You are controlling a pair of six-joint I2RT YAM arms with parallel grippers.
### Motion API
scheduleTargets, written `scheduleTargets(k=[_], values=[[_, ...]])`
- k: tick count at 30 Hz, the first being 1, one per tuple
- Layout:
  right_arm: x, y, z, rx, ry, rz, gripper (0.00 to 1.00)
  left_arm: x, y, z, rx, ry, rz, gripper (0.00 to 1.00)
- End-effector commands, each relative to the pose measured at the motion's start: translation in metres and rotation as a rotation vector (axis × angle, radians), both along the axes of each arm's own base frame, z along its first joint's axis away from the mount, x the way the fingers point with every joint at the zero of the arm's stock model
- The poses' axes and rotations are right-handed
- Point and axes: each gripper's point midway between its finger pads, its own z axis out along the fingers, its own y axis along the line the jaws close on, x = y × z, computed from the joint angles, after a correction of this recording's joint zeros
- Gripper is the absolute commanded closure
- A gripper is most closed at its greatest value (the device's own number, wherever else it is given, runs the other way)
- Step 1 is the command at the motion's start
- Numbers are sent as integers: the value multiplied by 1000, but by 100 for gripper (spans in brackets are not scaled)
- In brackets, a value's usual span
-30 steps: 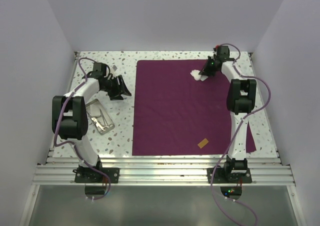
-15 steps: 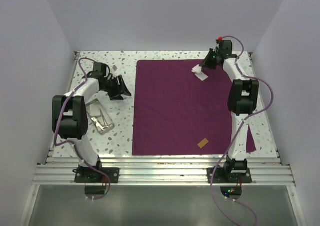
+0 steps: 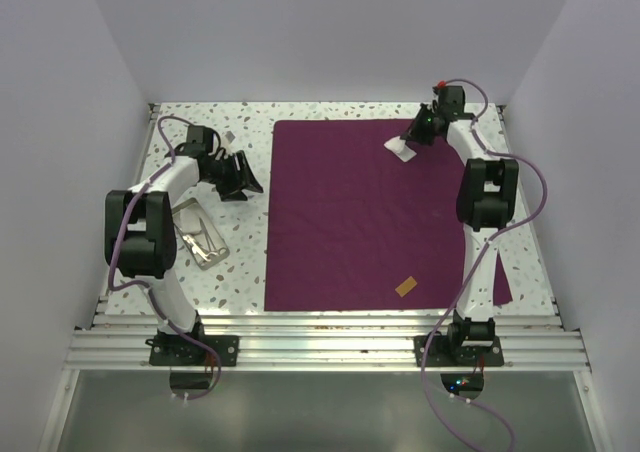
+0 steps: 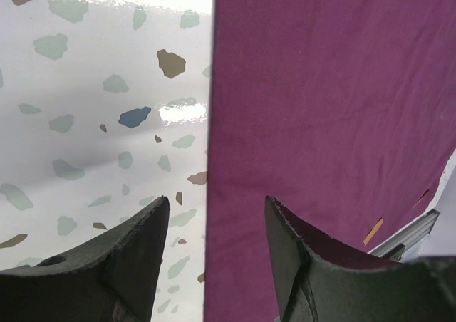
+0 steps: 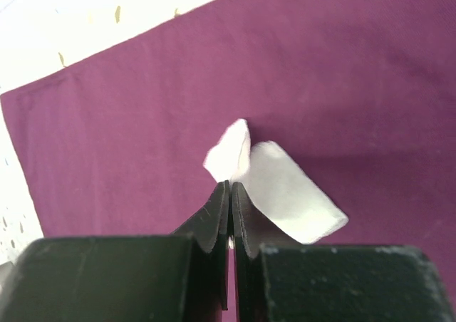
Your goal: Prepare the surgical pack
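Note:
The dark purple cloth (image 3: 375,212) lies spread flat over the middle of the table. My right gripper (image 5: 230,184) is shut on a white gauze square (image 5: 285,190), which still lies partly on the cloth's far right part; from above this gauze (image 3: 399,149) shows just left of the right gripper (image 3: 418,134). The steel tray (image 3: 199,235) sits left of the cloth by the left arm, with thin steel scissors and forceps (image 3: 201,234) inside. My left gripper (image 4: 214,208) is open and empty, hovering over the cloth's left edge (image 4: 211,144), apart from the tray.
A small orange-brown tab (image 3: 405,286) lies on the cloth near its front edge. A small white item (image 3: 228,133) sits on the speckled tabletop (image 3: 240,272) at the far left. White walls enclose the table on three sides.
The right gripper has lifted one end of the gauze off the cloth and drawn slightly back toward the far right. The left arm has not moved.

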Motion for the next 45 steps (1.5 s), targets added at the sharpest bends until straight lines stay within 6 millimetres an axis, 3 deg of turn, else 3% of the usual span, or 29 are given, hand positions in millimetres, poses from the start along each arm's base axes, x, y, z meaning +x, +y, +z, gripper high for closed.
scheduleTargets(k=[1,34,38,41,45], values=[[2,-18,32,-16,-58,-39,100,13,-4,12,-19,-51,-19,40],[-12,-32,-1,-52,58,-72,97,11,-3,13,-20,-50,-20,40],[-10,-31,-4,-45,63,-69,93,10,-4,12,-21,-46,-22,40],[-9,-31,-4,-44,64,-72,76,10,-5,12,-24,-48,-22,40],[-12,-36,1,-61,70,-86,71,10,-4,12,-23,-46,-21,40]])
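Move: The right hand holds a gauze square by a pinched edge, over the lower gauze square it is going onto. That lower square's middle is about 2 cm back, 1 cm right and 4 cm below the right hand. The cloth's far edge runs roughly 8 cm straight ahead of the hand, its far right corner 8 cm ahead and some 19 cm right. From the idle left hand, the lower gauze lies about 18 cm ahead and 44 cm right. Rightward, down and back, the right hand lays its held gauze over the lower square, about 4 cm in all: a quick slide first, then a slow creep back with the fingers tipping about 5 degrees farther down. Only at the end do the shut fingers part to roughly a quarter open, low over the stack. ##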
